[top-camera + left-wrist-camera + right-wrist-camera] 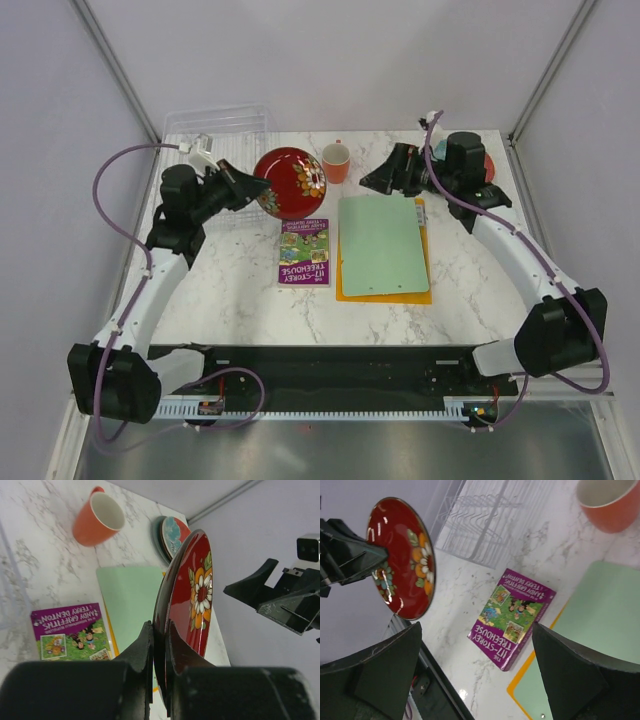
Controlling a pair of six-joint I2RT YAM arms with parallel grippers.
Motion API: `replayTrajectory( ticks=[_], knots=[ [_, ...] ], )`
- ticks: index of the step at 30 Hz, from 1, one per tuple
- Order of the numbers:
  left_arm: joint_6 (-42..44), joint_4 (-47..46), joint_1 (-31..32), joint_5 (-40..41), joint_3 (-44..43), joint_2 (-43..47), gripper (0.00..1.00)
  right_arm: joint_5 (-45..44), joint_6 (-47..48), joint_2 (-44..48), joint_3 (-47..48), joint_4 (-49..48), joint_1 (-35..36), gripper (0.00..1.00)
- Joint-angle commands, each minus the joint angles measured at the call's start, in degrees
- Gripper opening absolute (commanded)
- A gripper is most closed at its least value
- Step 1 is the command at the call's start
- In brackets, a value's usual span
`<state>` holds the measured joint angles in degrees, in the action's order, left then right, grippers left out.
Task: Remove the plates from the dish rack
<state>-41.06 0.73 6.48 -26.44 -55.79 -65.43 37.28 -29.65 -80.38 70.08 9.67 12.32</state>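
Note:
A red plate (pixel 292 182) with a flower pattern hangs on edge above the table, between the dish rack (pixel 215 130) and the orange cup (pixel 337 161). My left gripper (pixel 262 190) is shut on its lower rim; in the left wrist view the fingers (pixel 145 645) pinch the plate's (pixel 192 600) edge. Two more plates (pixel 172 534), the upper one teal with red, lie stacked at the far right of the table. My right gripper (pixel 375 181) stands open and holds nothing, facing the red plate (pixel 402 557) from the right. The dish rack (pixel 480 525) shows only bare dividers.
A purple book (pixel 305 252) lies in the middle of the table. A green board (pixel 380 245) rests on an orange sheet (pixel 385 294) to its right. The orange cup (pixel 97 517) stands behind the board. Walls close in on both sides.

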Motion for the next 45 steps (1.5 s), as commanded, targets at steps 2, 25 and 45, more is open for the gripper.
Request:
replayTrajectory(
  ticks=[2,25,45],
  knots=[
    [-8.42,-12.16,3.62,-0.73,2.17,2.41,0.02,-0.71,-2.34,-0.04,-0.30,-5.98,6.83,0.98],
    [-7.02,-10.49,11.19,4.02,4.73,4.25,0.02,-5.99,-1.73,-8.48,5.41,-8.27,16.69,0.64],
    [-4.73,-6.62,11.19,6.92,7.63,6.64,0.09,-12.75,1.87,-8.39,7.43,-6.33,15.11,0.00]
  ],
)
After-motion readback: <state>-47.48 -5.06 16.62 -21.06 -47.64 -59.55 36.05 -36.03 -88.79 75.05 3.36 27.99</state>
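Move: The red flowered plate is already held by its left rim in the left hand, its middle about 7 cm right of that hand and 3 cm ahead. From the open right gripper the plate's middle lies about 25 cm left, level in height and reach; that gripper is some 32 cm right of the left hand and 1 cm ahead. Counted from the right hand and 15 to 19 cm lower, the mug is 13 cm ahead and 13 left, the book 7 back and 22 left. The plate is carried in the left hand's kept grip about 5 cm right and 4 cm back towards the right hand, turning slightly clockwise. The wide-open right hand comes some 11 cm left to meet it, dips and draws back a little, half closes, widens again while edging forward and up, then shuts on the plate's free right rim and pinches it; the left fingers stay shut. ##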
